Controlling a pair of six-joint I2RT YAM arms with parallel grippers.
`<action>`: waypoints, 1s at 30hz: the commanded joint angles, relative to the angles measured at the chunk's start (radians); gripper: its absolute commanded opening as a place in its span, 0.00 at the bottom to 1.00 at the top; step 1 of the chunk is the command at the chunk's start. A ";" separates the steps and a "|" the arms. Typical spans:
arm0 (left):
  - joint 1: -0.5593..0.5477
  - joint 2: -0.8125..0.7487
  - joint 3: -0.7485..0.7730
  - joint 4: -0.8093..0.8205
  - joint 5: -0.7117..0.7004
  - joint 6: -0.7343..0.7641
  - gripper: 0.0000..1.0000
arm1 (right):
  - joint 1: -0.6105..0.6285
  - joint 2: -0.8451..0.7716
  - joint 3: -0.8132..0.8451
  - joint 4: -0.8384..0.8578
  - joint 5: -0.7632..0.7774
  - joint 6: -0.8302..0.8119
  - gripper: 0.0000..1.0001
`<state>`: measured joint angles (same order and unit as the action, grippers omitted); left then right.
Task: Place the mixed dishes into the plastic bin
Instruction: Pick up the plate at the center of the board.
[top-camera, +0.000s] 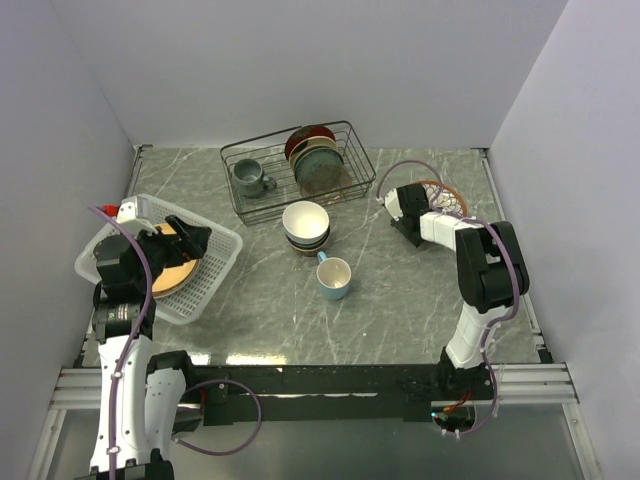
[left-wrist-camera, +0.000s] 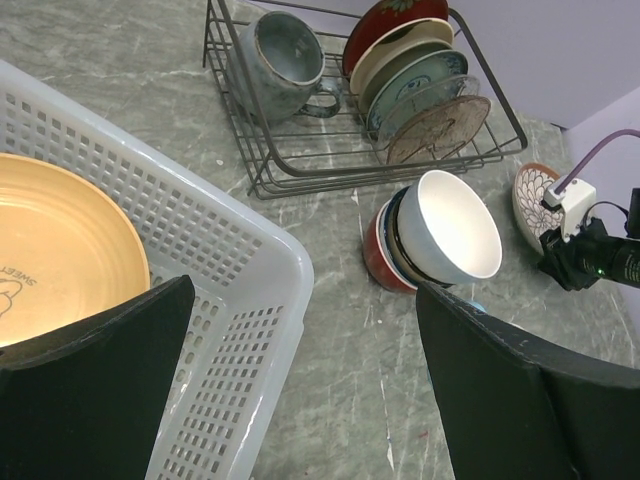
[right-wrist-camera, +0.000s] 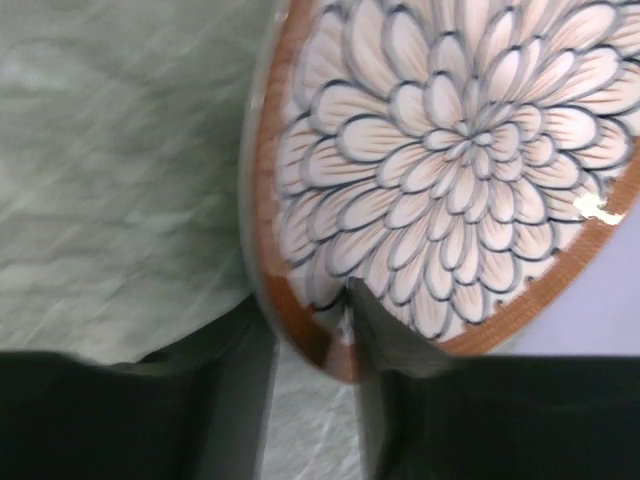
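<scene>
A floral plate with dark-outlined petals and a red-brown rim sits tilted at the table's far right. My right gripper is closing on its near rim, one finger on the patterned face and the other beneath it. The white lattice plastic bin stands at the left and holds a tan plate. My left gripper hovers open over the bin's right rim and holds nothing. Stacked bowls, cream on top, sit mid-table with a light blue mug just in front of them.
A black wire rack at the back holds a grey mug and several upright plates. White walls close in the table on the left, back and right.
</scene>
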<state>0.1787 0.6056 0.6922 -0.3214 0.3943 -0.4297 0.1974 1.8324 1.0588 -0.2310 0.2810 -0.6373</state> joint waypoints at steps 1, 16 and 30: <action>-0.002 0.000 0.038 0.010 -0.011 0.026 0.99 | 0.005 0.031 0.014 0.024 0.017 -0.007 0.28; -0.002 -0.030 0.041 -0.013 -0.046 0.000 0.99 | 0.005 -0.281 -0.166 0.067 -0.069 -0.145 0.00; -0.005 0.060 -0.069 0.151 0.348 -0.197 0.99 | 0.007 -0.919 -0.273 -0.172 -0.334 -0.429 0.00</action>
<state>0.1749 0.6426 0.6746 -0.2722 0.5732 -0.5030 0.2050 1.0904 0.7643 -0.4217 0.0414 -0.9268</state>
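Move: The patterned plate with the brown rim lies just ahead of the right hand, its middle about 7 cm farther out, 2 cm to the right and level in height, with the near rim between the half-open fingers. From that hand the light-blue mug is about 25 cm left and 16 cm back; the bowl stack is some 32 cm left and 2 cm back. From the left hand the plate lies roughly 63 cm right, 20 cm ahead and 24 cm below. The right hand nudges some 2 cm forward onto the plate's near rim while its fingers shut and pinch it, then, keeping that grip, reverses and draws back towards the base by about 11 cm, rising ever faster by as much, the wrist turning some 20 degrees counter-clockwise and the fingertips tipping up. Near the end the left hand, fingers still wide open, starts swinging about 3 cm to the right, away from above the bin and towards the plate's side. ##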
